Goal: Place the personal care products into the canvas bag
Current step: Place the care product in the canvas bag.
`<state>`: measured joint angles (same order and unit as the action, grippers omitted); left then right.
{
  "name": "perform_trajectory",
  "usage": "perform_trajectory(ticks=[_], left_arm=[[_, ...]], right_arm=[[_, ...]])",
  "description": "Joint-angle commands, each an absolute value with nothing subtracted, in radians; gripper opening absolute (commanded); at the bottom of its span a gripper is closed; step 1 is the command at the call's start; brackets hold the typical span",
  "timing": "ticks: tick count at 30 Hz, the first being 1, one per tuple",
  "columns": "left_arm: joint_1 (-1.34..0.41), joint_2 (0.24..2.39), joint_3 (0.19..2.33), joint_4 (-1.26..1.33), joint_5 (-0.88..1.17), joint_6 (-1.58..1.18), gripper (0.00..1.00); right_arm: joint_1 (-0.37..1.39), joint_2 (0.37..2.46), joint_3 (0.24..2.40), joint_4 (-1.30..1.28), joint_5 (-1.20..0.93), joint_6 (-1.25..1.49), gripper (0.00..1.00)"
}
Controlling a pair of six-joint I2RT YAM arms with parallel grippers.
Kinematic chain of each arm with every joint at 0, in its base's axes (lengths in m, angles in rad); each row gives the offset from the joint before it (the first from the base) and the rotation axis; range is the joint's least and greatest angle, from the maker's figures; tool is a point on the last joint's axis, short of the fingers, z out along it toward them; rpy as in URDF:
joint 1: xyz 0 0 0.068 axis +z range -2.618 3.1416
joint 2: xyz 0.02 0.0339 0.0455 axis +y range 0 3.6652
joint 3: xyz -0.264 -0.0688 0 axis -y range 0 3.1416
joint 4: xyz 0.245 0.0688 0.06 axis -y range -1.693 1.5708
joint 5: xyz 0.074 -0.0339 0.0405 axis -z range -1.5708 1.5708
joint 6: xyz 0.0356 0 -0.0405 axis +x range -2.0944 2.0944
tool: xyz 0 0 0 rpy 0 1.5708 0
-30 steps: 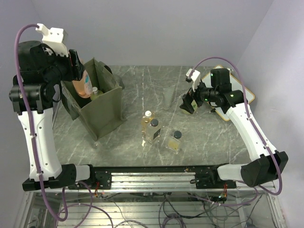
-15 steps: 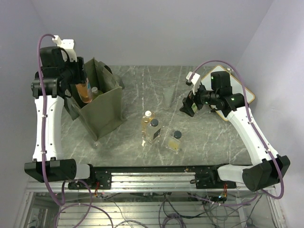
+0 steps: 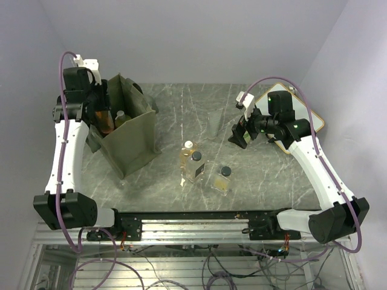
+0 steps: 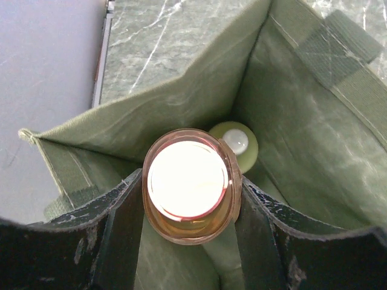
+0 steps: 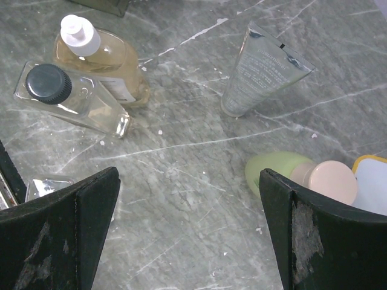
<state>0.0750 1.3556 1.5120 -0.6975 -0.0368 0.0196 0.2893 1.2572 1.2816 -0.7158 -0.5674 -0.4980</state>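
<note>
My left gripper (image 3: 103, 112) is shut on an orange bottle (image 4: 188, 184), held upright inside the mouth of the olive canvas bag (image 3: 130, 142). Seen from the left wrist, the bag's walls (image 4: 314, 127) surround the bottle, and a yellow-green bottle (image 4: 237, 142) stands at the bottom beside it. My right gripper (image 5: 188, 181) hovers open over bare table. A yellow-green bottle with a pink cap (image 5: 284, 169) lies by its right finger. A grey tube (image 5: 263, 63), a cream bottle (image 5: 103, 51) and two clear square bottles (image 5: 72, 96) (image 5: 45, 184) lie further off.
The wood-framed whiteboard (image 3: 317, 124) lies at the table's right edge, behind my right arm. The metal rail (image 3: 193, 220) with both arm bases runs along the near edge. The bag stands at the far left, close to the wall.
My left arm has swung back and lowered the orange bottle from above the bag's rim down into its opening. The right gripper has shifted slightly and stays open.
</note>
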Motion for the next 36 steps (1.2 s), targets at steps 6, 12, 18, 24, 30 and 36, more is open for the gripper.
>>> perform_trajectory(ticks=[6,12,18,24,30,36], left_arm=[[0.071,1.383,1.484,-0.442,-0.105,0.008,0.07],[0.072,1.377,1.461,-0.422,-0.108,0.006,0.07],[0.071,1.392,1.446,-0.416,-0.153,0.016,0.07],[0.072,1.404,1.422,-0.391,-0.179,-0.011,0.07],[0.072,1.44,1.405,-0.376,-0.152,-0.027,0.07],[0.072,1.478,1.388,-0.363,-0.152,-0.03,0.08]], right_arm=[[0.295,1.219,1.253,-0.694,-0.548,-0.502,1.0],[0.295,1.22,1.249,-0.695,-0.549,-0.502,1.0],[0.295,1.224,1.249,-0.694,-0.55,-0.503,1.0],[0.296,1.224,1.246,-0.695,-0.551,-0.506,1.0],[0.302,1.229,1.235,-0.695,-0.548,-0.513,1.0],[0.304,1.223,1.229,-0.689,-0.54,-0.514,1.0]])
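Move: The left gripper, at the mouth of the canvas bag, holds the orange bottle hanging down inside; the bag's middle lies about 5 cm to its right, 4 cm back and 16 cm below. The green bottle already in the bag stands some 6 cm right, 2 cm ahead and 18 cm below. The amber bottle on the table is about 28 cm right, 15 cm back and 20 cm below. From the right gripper the bag is some 42 cm left, 5 cm ahead and 13 cm below. Lower the left gripper about 7 cm into the canvas bag, easing forward some 3 cm and slightly left on the way, so the orange bottle goes down beside the green one. Sink in two stages with a short halt halfway, keep the grip on the bottle, and let the wrist turn only slightly counter-clockwise. ##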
